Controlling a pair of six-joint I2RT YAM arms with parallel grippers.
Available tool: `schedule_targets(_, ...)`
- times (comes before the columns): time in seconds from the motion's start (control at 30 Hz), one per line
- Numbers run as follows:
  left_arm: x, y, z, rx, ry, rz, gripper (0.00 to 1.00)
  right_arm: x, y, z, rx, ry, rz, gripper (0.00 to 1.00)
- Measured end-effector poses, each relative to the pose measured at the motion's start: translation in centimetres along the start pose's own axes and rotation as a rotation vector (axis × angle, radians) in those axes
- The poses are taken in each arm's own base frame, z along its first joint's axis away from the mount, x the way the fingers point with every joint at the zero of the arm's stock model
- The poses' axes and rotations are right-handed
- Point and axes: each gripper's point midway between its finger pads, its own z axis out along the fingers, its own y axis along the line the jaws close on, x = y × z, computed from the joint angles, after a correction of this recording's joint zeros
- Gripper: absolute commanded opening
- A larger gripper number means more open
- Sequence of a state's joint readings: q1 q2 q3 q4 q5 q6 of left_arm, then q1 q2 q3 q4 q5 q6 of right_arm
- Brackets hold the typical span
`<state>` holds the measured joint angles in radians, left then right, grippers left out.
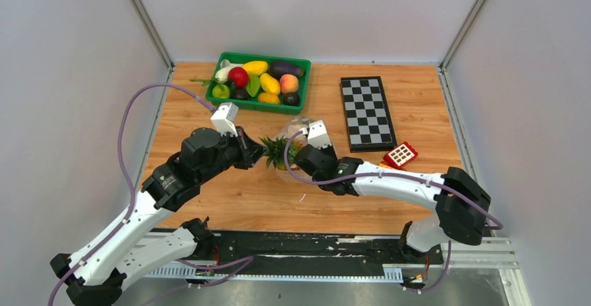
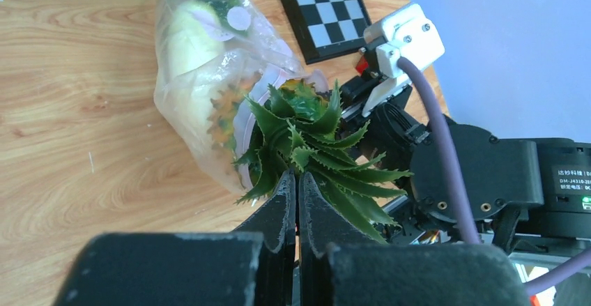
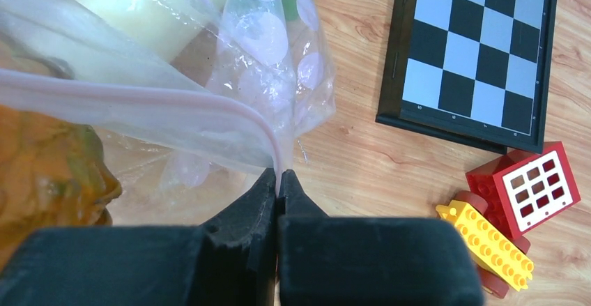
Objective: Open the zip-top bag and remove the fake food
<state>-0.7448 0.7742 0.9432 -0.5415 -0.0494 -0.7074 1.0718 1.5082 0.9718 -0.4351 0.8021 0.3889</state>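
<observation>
The clear dotted zip-top bag lies mid-table with its pink zip mouth open toward the arms. A toy pineapple sticks partway out of that mouth, leaves first. My left gripper is shut on the pineapple's green leaf crown. My right gripper is shut on the bag's pink zip edge, at its corner. Through the plastic I see a pale white piece and the pineapple's orange body. In the top view both grippers meet at the bag.
A green basket of toy produce stands at the back left. A chessboard lies right of the bag, with a red-yellow block toy just in front of it. Walls close in on three sides.
</observation>
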Motion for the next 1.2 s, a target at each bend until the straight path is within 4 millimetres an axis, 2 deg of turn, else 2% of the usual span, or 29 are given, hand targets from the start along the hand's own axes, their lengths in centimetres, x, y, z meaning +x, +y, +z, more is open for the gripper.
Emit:
schedule_targets(0.2,-1.4,-1.0,-0.4,0.063,-0.077,-0.009,0.00,-1.9,-0.1,-2.0,-0.100,-0.061,0.066,0.00)
schedule_targets(0.37,-1.8,-3.9,1.8,0.211,-0.094,-0.060,0.00,-3.2,-0.2,-3.6,-0.198,-0.111,0.096,0.00)
schedule_targets(0.5,-1.1,-6.0,4.3,0.329,-0.055,-0.123,0.00,-4.2,0.2,-4.5,-0.261,-0.144,0.108,0.00)
schedule_targets(0.63,-1.0,-7.3,5.3,0.403,-0.041,-0.170,0.00,-4.1,0.4,-4.4,-0.272,-0.143,0.107,0.00)
schedule_targets(0.77,-2.1,-8.5,4.9,0.457,-0.072,-0.191,0.00,-4.0,0.3,-4.1,-0.254,-0.150,0.124,0.00)
schedule_targets(1.0,-3.2,-8.5,4.6,0.439,-0.084,-0.191,0.00,-3.0,-1.2,-2.7,-0.144,-0.141,0.163,0.00)
schedule_targets(1.2,-5.6,-8.5,3.1,0.439,-0.132,-0.171,0.00,-0.7,-2.9,-1.2,-0.072,-0.098,0.188,0.00)
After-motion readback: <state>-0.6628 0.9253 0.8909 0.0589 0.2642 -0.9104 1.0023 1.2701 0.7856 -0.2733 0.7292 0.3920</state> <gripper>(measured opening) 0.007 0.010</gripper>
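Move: The left hand, high over the table, holds the pineapple by its leaves; its body, still inside the bag mouth, is about 9 cm right and 12 cm below. The bag's bulk lies some 12 cm ahead, 11 cm right and 22 cm down, the green tray about 33 cm ahead and 4 cm left. From the right hand, gripping the bag's rim, the pineapple body is roughly 12 cm left and level, the chessboard 17 cm ahead, 11 cm right. Keeping the leaves pinched, the left hand swings about 8 cm to the right over the bag while rolling its left side down and turning clockwise, some 25 to 30 degrees in all, so the fingers come nearly level, then lifts to end about 8 cm higher, easing back left slightly. Meanwhile the right hand keeps its grip on the rim, first rising about 5 cm and tilting its left side up some 15 degrees, then drawing the rim right and down, away from the pineapple. ##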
